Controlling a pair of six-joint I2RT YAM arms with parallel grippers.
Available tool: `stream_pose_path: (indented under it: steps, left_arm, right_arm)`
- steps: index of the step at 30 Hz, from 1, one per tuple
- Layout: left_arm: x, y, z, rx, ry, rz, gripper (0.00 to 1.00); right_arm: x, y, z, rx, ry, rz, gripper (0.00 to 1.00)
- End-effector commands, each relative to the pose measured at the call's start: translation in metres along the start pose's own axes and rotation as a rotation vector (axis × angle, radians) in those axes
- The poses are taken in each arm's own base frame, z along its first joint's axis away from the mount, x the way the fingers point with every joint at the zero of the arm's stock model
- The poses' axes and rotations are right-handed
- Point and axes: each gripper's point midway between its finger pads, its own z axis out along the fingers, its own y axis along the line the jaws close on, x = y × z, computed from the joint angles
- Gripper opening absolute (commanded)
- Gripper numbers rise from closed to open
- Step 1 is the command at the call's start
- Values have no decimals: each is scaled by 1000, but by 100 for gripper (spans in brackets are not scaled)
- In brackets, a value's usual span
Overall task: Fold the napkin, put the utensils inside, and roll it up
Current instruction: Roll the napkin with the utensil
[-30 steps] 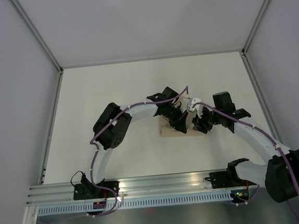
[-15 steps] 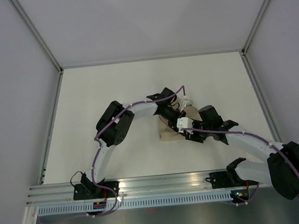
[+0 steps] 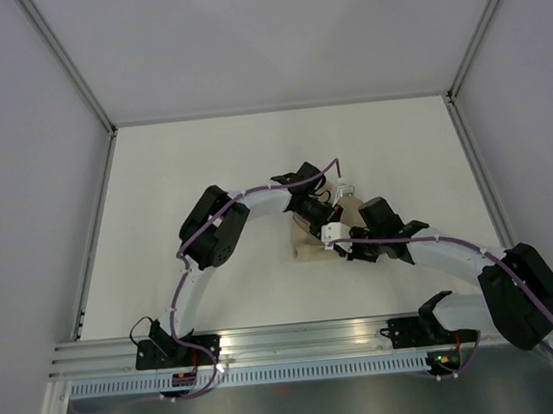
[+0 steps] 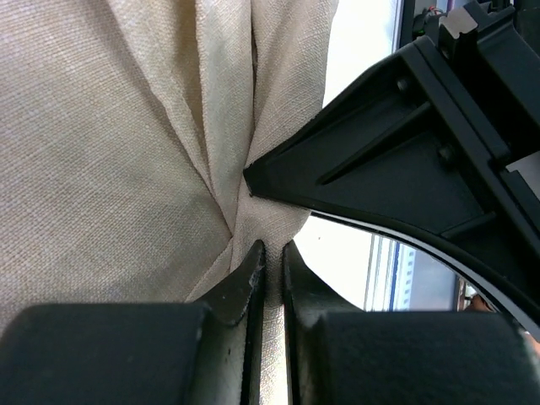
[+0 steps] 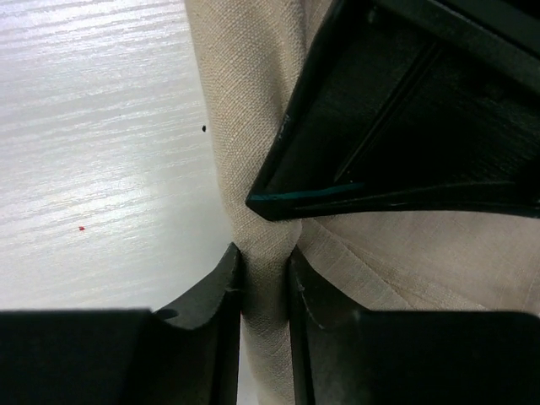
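The napkin is a tan cloth bunched at the middle of the table, mostly covered by both wrists. My left gripper is shut on a pinched ridge of the napkin. My right gripper faces it from the other side. Its jaws press the same ridge of the napkin from both sides. In each wrist view the other gripper's black finger sits just beyond my own tips. No utensils are in view.
White tabletop spreads around the cloth, bounded by grey walls and metal corner rails. The arms' base rail runs along the near edge. Purple cables loop over both arms.
My right arm has come down onto the napkin, and its jaws have closed from wide open onto the cloth ridge. The left gripper kept its hold.
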Motion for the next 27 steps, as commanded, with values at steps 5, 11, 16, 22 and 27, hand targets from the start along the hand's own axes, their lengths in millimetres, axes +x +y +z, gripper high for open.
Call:
stream_pose_path:
  steps: [5, 11, 16, 22, 27]
  left_arm:
    - [4, 25, -12, -123, -63, -181, 27]
    - [-68, -3, -63, -125, -344, -148, 37]
    - [-118, -19, -127, -248, -615, -128, 38]
    - [-100, -15, -240, -492, -1107, -253, 39]
    - [-40, -24, -306, -729, -1449, -226, 42]
  right_arm:
    - [-2, -3, 15, -73, 30, 7, 10]
    - [-4, 3, 23, -166, 46, 18, 2]
    - [-11, 8, 28, -301, 48, 65, 2]
    - [-10, 6, 28, -455, 50, 146, 2]
    - [-6, 7, 27, -568, 71, 228, 3]
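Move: The rolled near edge of the napkin is already pinched by the right fingers, its middle about 3 cm to their left and 1 cm ahead. The open part of the napkin has its middle some 11 cm ahead of them and 3 cm left, flat on the table. From the left fingertips, still around the roll, the roll's middle is right at them, with the open napkin about 9 cm ahead and 1 cm right; the right fingertips are about 4 cm right and 2 cm behind. The napkin roll stays pinched in the shut right fingers, which carry it low over the table some 5 cm forward and left, then mostly turn, fingertips swinging about 25 degrees back towards the base. The left fingers part and come free, going forward at first, then rising and sweeping left, turning roughly 70 degrees counter-clockwise away from the napkin. ##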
